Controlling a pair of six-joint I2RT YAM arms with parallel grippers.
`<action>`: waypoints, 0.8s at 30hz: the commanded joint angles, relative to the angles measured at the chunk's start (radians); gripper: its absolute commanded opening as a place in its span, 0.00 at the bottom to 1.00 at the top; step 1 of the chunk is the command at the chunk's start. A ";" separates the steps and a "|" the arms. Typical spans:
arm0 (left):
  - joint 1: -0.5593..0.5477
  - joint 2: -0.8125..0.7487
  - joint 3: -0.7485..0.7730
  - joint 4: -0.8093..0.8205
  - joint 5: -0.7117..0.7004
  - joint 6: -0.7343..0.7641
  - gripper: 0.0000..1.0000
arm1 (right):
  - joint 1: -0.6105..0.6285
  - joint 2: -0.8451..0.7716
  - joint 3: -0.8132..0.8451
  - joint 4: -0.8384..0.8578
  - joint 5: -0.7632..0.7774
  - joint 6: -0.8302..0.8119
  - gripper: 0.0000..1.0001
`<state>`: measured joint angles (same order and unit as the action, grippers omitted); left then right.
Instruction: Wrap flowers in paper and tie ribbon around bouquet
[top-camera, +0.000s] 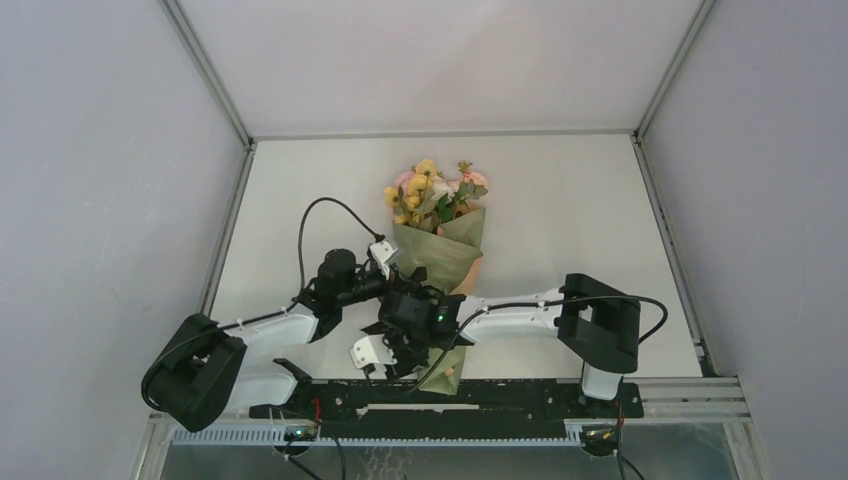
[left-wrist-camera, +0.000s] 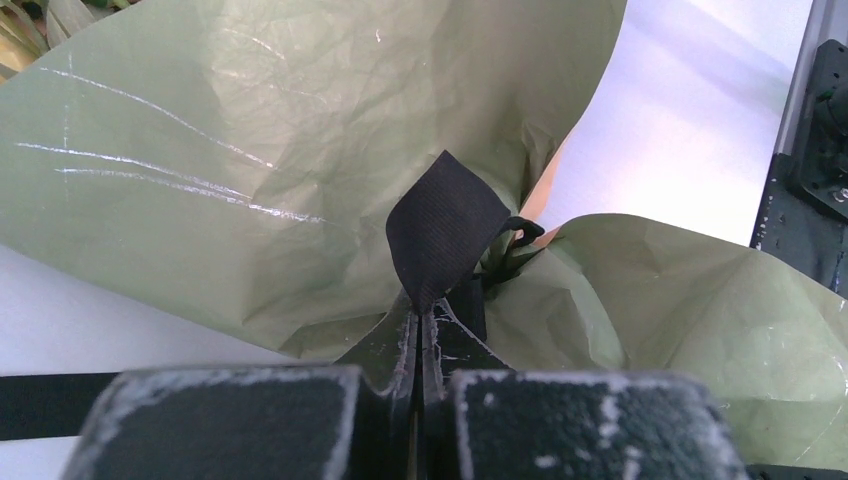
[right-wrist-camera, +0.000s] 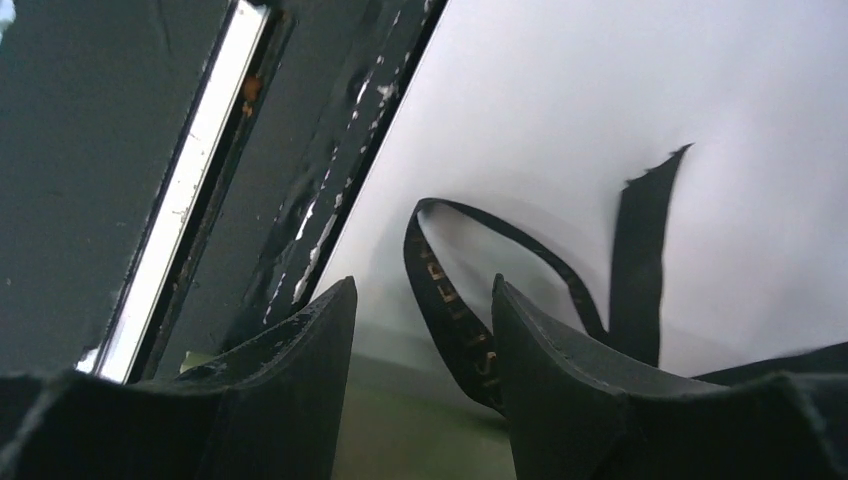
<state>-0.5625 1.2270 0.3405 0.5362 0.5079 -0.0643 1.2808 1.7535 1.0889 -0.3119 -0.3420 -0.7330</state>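
Observation:
The bouquet lies mid-table: yellow, pink and cream flowers (top-camera: 435, 190) stick out of the wide end of the olive-green paper (top-camera: 440, 255) cone. Both arms meet at its narrow waist. My left gripper (top-camera: 405, 290) (left-wrist-camera: 425, 310) is shut on a fold of the black ribbon (left-wrist-camera: 440, 235), which rises from the jaws against the crinkled paper (left-wrist-camera: 250, 150). A ribbon strand cinches the paper just right of that fold. My right gripper (top-camera: 390, 350) (right-wrist-camera: 420, 300) stands open; a ribbon loop (right-wrist-camera: 445, 300) passes between its fingers, close to the right finger (right-wrist-camera: 560, 370), unpinched. A ribbon tail (right-wrist-camera: 640, 260) lies on the table.
The black mounting rail (right-wrist-camera: 300, 200) (top-camera: 500, 395) runs along the near table edge, close to my right gripper. The paper's peach-backed narrow end (top-camera: 445, 375) reaches over the edge of that rail. White walls enclose the table on three sides.

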 joint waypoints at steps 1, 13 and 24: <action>0.007 0.009 0.035 0.027 0.018 -0.005 0.00 | 0.009 0.026 0.041 -0.030 0.035 -0.040 0.61; 0.019 0.012 0.037 0.031 0.020 0.001 0.00 | -0.013 0.029 0.042 0.038 0.105 -0.011 0.00; 0.035 -0.005 0.035 0.028 0.050 0.031 0.00 | -0.112 -0.382 -0.046 0.077 -0.164 0.428 0.00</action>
<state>-0.5350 1.2388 0.3420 0.5365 0.5262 -0.0597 1.1969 1.5425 1.0843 -0.2909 -0.3931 -0.5259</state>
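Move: The ribbon loop to be taken next lies between the open right fingertips' line of reach, about 2 cm ahead of the right hand, 1 cm to its right and 3 cm below. The ribbon's loose end is some 5 cm ahead and 4 cm left of that hand, the bouquet's lower paper about 2 cm ahead and 9 cm right, and the knot 12 cm ahead and 8 cm right. From the left hand the loop lies roughly 12 cm back, 4 cm left and 8 cm lower. Lower the right gripper about 3 cm while easing it 2 cm forward over the hanging ribbon, and shut the fingers to pinch the loop near the table. Then lift quickly, some 11 cm straight up, letting the fingers swing up to the left about 15 degrees. Keep the left gripper shut on its black ribbon loop above the knot, nearly still. ##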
